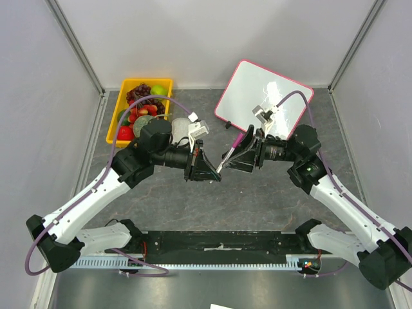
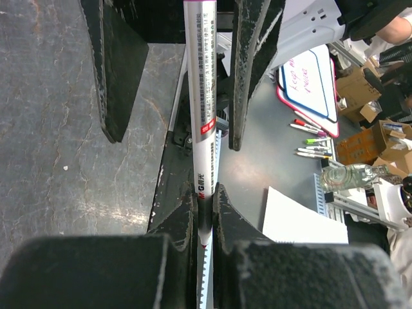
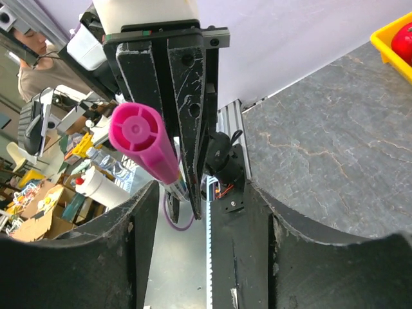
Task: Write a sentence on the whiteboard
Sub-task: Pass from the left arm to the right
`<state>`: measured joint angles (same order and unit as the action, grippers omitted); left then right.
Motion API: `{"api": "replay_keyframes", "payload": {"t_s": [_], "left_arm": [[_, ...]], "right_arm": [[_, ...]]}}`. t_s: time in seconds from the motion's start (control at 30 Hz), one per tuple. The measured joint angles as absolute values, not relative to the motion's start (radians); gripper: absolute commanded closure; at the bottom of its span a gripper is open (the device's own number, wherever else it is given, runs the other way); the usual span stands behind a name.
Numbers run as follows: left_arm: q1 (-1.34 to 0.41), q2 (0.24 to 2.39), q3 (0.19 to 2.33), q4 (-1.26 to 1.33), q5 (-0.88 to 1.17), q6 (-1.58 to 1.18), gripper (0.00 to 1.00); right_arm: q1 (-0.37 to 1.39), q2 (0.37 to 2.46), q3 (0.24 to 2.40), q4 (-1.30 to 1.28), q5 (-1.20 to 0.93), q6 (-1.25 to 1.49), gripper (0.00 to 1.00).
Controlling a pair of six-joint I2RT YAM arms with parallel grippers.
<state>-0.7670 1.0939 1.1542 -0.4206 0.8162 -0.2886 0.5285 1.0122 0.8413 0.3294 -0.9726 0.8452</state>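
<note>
The whiteboard [image 1: 264, 96], white with a pink-red frame, lies tilted at the back right of the table, and no sentence shows on it. A marker [image 1: 230, 154] with a white barrel [image 2: 203, 109] and a pink cap [image 3: 138, 132] is held at a slant above the table's middle. My left gripper [image 1: 215, 172] [image 2: 205, 199] is shut on the barrel near the nib end. My right gripper [image 1: 239, 154] [image 3: 201, 193] faces it with its jaws apart on either side of the capped end. The cap sits toward the left finger [image 3: 90, 257] with a gap showing.
A yellow tray [image 1: 122, 109] of toy fruit stands at the back left. Grey walls close in the left, right and back sides. Past the near rail [image 2: 325, 193], off the table, lie a white sheet [image 2: 302, 222], loose markers and another framed board [image 2: 309, 87] with pink writing.
</note>
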Motion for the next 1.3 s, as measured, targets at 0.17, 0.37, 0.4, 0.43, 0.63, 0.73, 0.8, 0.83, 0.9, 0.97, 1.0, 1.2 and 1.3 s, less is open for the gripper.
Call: {"api": "replay_keyframes", "payload": {"t_s": [0.17,0.37,0.4,0.43,0.63,0.73,0.8,0.83,0.9,0.97,1.0,1.2,1.3], "left_arm": [[-0.767,1.097,1.15,-0.41,0.834,-0.289,0.98],[-0.767,1.101,1.137,-0.41,0.859,-0.289,0.98],[-0.767,1.101,1.134,-0.409,0.864,-0.289,0.98],[-0.767,1.101,1.132,-0.409,0.867,-0.289,0.98],[-0.767,1.101,1.119,-0.41,0.872,-0.289,0.98],[-0.767,1.1,1.118,-0.412,0.874,-0.288,0.98],[-0.767,1.097,1.117,-0.414,0.874,-0.287,0.98],[-0.767,1.095,1.116,-0.414,0.874,-0.287,0.98],[-0.767,1.091,1.113,-0.414,0.875,-0.287,0.98],[-0.767,1.087,1.109,-0.414,0.875,-0.287,0.98],[-0.767,1.086,1.108,-0.415,0.876,-0.286,0.98],[-0.767,1.084,1.103,-0.416,0.888,-0.286,0.98],[-0.767,1.084,1.096,-0.416,0.892,-0.286,0.98]], "right_arm": [[0.563,1.012,0.84,0.346,-0.972,0.85,0.46],[0.583,1.012,0.84,0.363,-0.972,0.861,0.51],[0.583,1.012,0.84,0.365,-0.972,0.863,0.5],[0.583,1.012,0.84,0.366,-0.972,0.864,0.51],[0.583,1.012,0.838,0.366,-0.973,0.867,0.55],[0.583,1.012,0.836,0.364,-0.974,0.868,0.57],[0.583,1.011,0.836,0.356,-0.976,0.863,0.59],[0.583,1.011,0.836,0.35,-0.977,0.859,0.6],[0.583,1.008,0.834,0.333,-0.981,0.849,0.64],[0.583,1.006,0.832,0.321,-0.984,0.843,0.65],[0.583,1.006,0.831,0.317,-0.987,0.84,0.66],[0.583,1.003,0.831,0.313,-0.991,0.838,0.76],[0.584,1.001,0.83,0.313,-0.994,0.838,0.87]]}}
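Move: The marker, held by its tip end in the left fingers, slants up to its pink end between the right hand's open fingers; its middle lies about 1 cm back and 1 cm left of the right hand, level with it. From the left hand it is some 4 cm ahead, 4 cm right and 4 cm up. The whiteboard lies roughly 35 cm ahead, 12 cm right and 30 cm below the right hand; the eraser 25 cm ahead, 18 cm left, equally low. Still pinching the marker's tip end, the left hand eases about 1.5 cm back and as much down. The right hand, pointing left with one finger on either side of the marker, shifts some 2 cm back to centre on the shaft, then closes its fingers from well open to a narrow gap around it; whether the pads touch yet can't be seen. ##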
